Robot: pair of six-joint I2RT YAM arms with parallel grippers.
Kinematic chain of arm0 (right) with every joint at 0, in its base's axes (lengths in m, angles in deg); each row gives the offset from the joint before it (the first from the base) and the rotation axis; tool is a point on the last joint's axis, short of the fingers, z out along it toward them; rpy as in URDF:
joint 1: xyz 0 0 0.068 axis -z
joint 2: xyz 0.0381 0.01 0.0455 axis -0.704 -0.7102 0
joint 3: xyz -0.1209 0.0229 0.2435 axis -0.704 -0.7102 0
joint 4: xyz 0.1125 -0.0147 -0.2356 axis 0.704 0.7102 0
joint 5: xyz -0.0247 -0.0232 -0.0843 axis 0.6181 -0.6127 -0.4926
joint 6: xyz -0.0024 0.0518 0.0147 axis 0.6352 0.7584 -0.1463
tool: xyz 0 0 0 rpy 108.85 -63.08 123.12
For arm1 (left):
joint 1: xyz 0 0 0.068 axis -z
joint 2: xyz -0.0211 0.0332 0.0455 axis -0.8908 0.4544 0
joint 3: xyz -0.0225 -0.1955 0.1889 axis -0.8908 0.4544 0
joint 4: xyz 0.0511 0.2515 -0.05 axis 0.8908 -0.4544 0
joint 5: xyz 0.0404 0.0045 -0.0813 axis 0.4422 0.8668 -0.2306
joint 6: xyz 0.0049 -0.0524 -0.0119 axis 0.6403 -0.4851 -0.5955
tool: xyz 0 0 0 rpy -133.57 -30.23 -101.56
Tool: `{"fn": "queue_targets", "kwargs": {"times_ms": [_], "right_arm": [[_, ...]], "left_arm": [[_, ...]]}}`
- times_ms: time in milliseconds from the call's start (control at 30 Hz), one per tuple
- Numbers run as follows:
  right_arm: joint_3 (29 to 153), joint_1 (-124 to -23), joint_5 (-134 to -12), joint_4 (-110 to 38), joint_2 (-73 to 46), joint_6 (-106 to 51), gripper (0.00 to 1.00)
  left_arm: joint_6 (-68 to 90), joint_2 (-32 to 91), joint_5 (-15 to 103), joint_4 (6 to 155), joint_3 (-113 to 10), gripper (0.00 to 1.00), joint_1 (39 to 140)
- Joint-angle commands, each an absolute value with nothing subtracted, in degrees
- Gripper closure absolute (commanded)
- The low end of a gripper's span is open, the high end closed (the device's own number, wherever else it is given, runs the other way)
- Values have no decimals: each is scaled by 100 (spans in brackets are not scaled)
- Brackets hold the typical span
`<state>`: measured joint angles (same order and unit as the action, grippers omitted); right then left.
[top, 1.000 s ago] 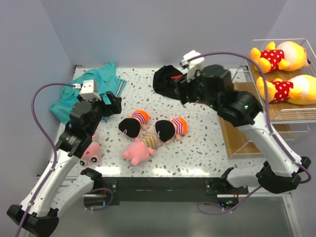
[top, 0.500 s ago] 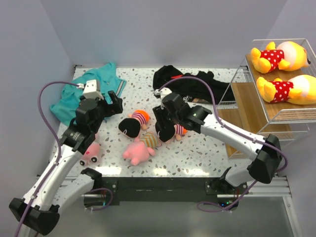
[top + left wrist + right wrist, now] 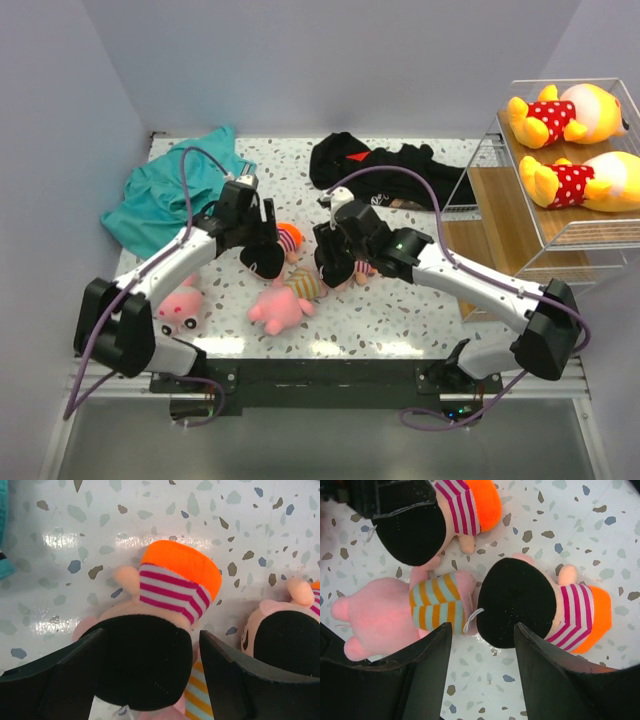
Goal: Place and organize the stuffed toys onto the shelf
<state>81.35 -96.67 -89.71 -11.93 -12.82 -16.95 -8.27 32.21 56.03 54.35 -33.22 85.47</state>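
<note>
Two black-haired dolls in striped tops lie mid-table. My left gripper (image 3: 262, 246) is open and straddles the left doll's (image 3: 167, 582) black head; its left finger touches the hair and a gap shows at the right finger. My right gripper (image 3: 336, 258) is open just above the right doll (image 3: 520, 600), whose head sits at the fingertips with bare table between the fingers. A pink pig (image 3: 283, 303) in a striped top lies in front of the dolls, and another pig (image 3: 180, 306) lies at the left. Two yellow bears (image 3: 560, 112) (image 3: 585, 180) rest on the shelf (image 3: 505, 215) at the right.
A teal shirt (image 3: 165, 195) is crumpled at the back left. A black garment (image 3: 385, 163) lies at the back, reaching toward the shelf. The right wrist view also shows the left doll (image 3: 420, 527) with the left gripper on it, close to the pig (image 3: 395, 610).
The left arm swung right and down onto the left doll, its jaws narrowing around the head. The right arm came from near the shelf to the right doll and settled lower.
</note>
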Motion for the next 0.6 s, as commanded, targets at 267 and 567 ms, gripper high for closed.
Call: {"fn": "queue_targets", "kwargs": {"times_ms": [267, 567], "right_arm": [[7415, -9678, -8999, -1711, -286, -1891, 44], [7223, -9678, -8613, -1868, -120, -1751, 44]], "left_arm": [[-670, 4051, 6237, 5134, -4031, 27, 8986], [-548, 4448, 5850, 5520, -3741, 51, 9118]]}}
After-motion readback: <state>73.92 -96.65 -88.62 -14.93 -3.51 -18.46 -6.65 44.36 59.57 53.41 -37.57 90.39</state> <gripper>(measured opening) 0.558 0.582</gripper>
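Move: The left black-hatted toy lies about 8 cm below the left hand, some 2 cm ahead and 3 cm to its right. The right black-hatted toy lies level with the left hand front to back and about 18 cm to its right. The pink striped toy lies about 10 cm back and 6 cm right of the left hand. From the right hand, the left black-hatted toy is about 8 cm ahead, 13 cm left and 14 cm below. The left hand sinks about 5 cm and shifts 2 right towards the left black-hatted toy's neck, fingers narrowing. ##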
